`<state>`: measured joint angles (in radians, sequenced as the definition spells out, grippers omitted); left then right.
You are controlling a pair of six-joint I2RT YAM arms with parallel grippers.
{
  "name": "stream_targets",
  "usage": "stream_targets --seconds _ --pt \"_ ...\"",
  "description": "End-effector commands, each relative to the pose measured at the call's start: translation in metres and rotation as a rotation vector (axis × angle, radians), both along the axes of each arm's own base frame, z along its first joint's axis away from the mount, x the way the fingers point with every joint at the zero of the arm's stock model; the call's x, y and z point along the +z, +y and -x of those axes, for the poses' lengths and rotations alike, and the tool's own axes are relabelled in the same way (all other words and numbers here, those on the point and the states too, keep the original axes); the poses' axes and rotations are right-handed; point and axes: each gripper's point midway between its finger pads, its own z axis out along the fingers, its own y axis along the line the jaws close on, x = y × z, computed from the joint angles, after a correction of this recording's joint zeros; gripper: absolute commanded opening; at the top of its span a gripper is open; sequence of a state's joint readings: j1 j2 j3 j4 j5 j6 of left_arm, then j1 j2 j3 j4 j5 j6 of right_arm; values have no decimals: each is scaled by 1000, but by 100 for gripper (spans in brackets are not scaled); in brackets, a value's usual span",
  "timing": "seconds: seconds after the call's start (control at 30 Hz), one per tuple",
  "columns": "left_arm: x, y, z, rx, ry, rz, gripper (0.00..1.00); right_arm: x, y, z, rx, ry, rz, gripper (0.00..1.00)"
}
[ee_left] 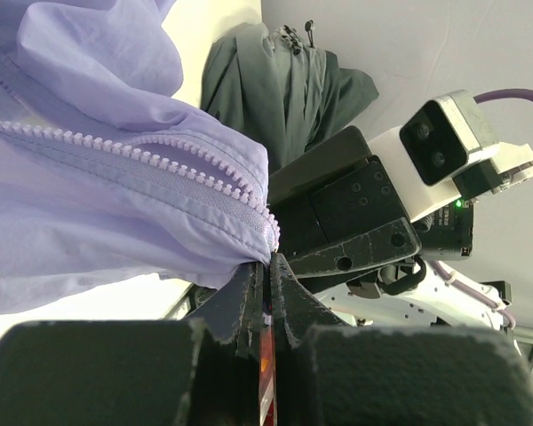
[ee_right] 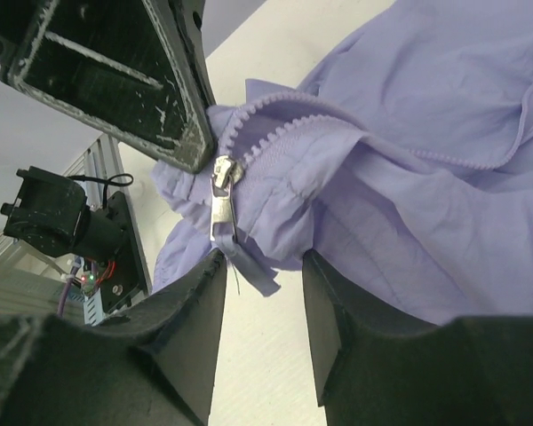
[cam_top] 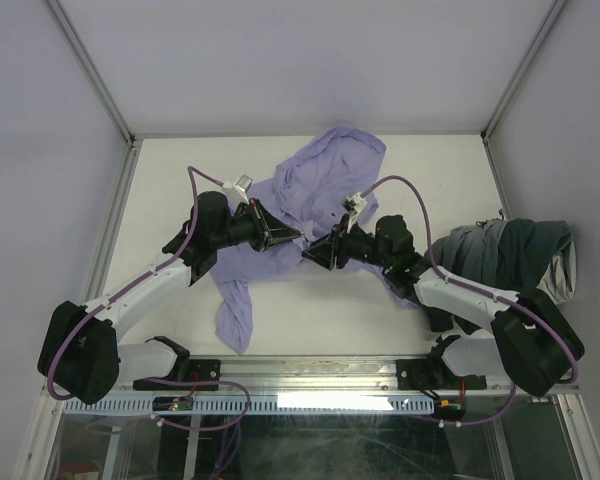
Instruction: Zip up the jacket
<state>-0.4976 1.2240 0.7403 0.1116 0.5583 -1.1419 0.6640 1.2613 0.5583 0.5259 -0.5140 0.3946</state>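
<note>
The lavender jacket (cam_top: 310,190) lies crumpled in the middle of the table, one sleeve trailing toward the near edge. My left gripper (cam_top: 292,237) is shut on the jacket's edge at the bottom end of the zipper teeth (ee_left: 160,164); the fabric is pinched between its fingers (ee_left: 268,266). My right gripper (cam_top: 312,256) faces it a little to the right, open. In the right wrist view the silver zipper slider (ee_right: 220,200) hangs just beyond the open fingers (ee_right: 195,306), near the left one, with lavender fabric (ee_right: 409,177) spread behind.
A dark grey-green bunched garment (cam_top: 505,255) lies at the table's right side, behind the right arm; it also shows in the left wrist view (ee_left: 275,89). White enclosure walls stand on three sides. The metal rail (cam_top: 310,370) runs along the near edge.
</note>
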Motion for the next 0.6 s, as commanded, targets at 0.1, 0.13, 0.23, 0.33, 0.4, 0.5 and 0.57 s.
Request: stream_targets --seconds 0.1,0.13,0.23,0.33,0.4,0.5,0.57 --pt "30 -5 -1 -14 -63 56 0 31 8 -10 -13 -106 -88 42" --pt "30 -4 -1 -12 -64 57 0 31 8 -10 -13 -105 -87 42" --pt "29 -4 -2 -7 -65 52 0 31 9 -1 34 -93 -78 23" --pt "23 -3 -3 -3 -64 34 0 26 5 6 49 -57 -39 8" --pt "18 -1 -4 7 -70 5 0 28 3 13 69 -38 -10 2" --pt "8 4 -6 20 -80 -60 0 37 -1 22 101 -26 21 0" --pt "2 7 -7 22 -93 -108 0 44 -3 24 110 -28 41 0"
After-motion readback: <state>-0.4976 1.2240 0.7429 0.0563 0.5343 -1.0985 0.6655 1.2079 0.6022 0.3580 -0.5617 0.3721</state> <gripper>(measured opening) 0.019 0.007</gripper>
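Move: The zip's pull tab hangs almost between the right hand's open fingertips, about 1 cm back and 1 cm to the left, at the same height. Its metal slider is about 2 cm to the hand's left, 1 cm back and 2 cm higher. The jacket corner already pinched by the left hand lies some 3 cm left, level fore and aft, and 3 cm up. From the left hand, the tab is about 2 cm right, 1 cm back and 3 cm below. Easing barely half a centimetre forward and up, the right hand then shuts its open fingers fully, pinching the lower end of the pull tab, and draws back about 2 cm with the tab stretched from the slider. The left hand keeps its closed grip on the jacket corner and sinks about 1 cm at the end. ##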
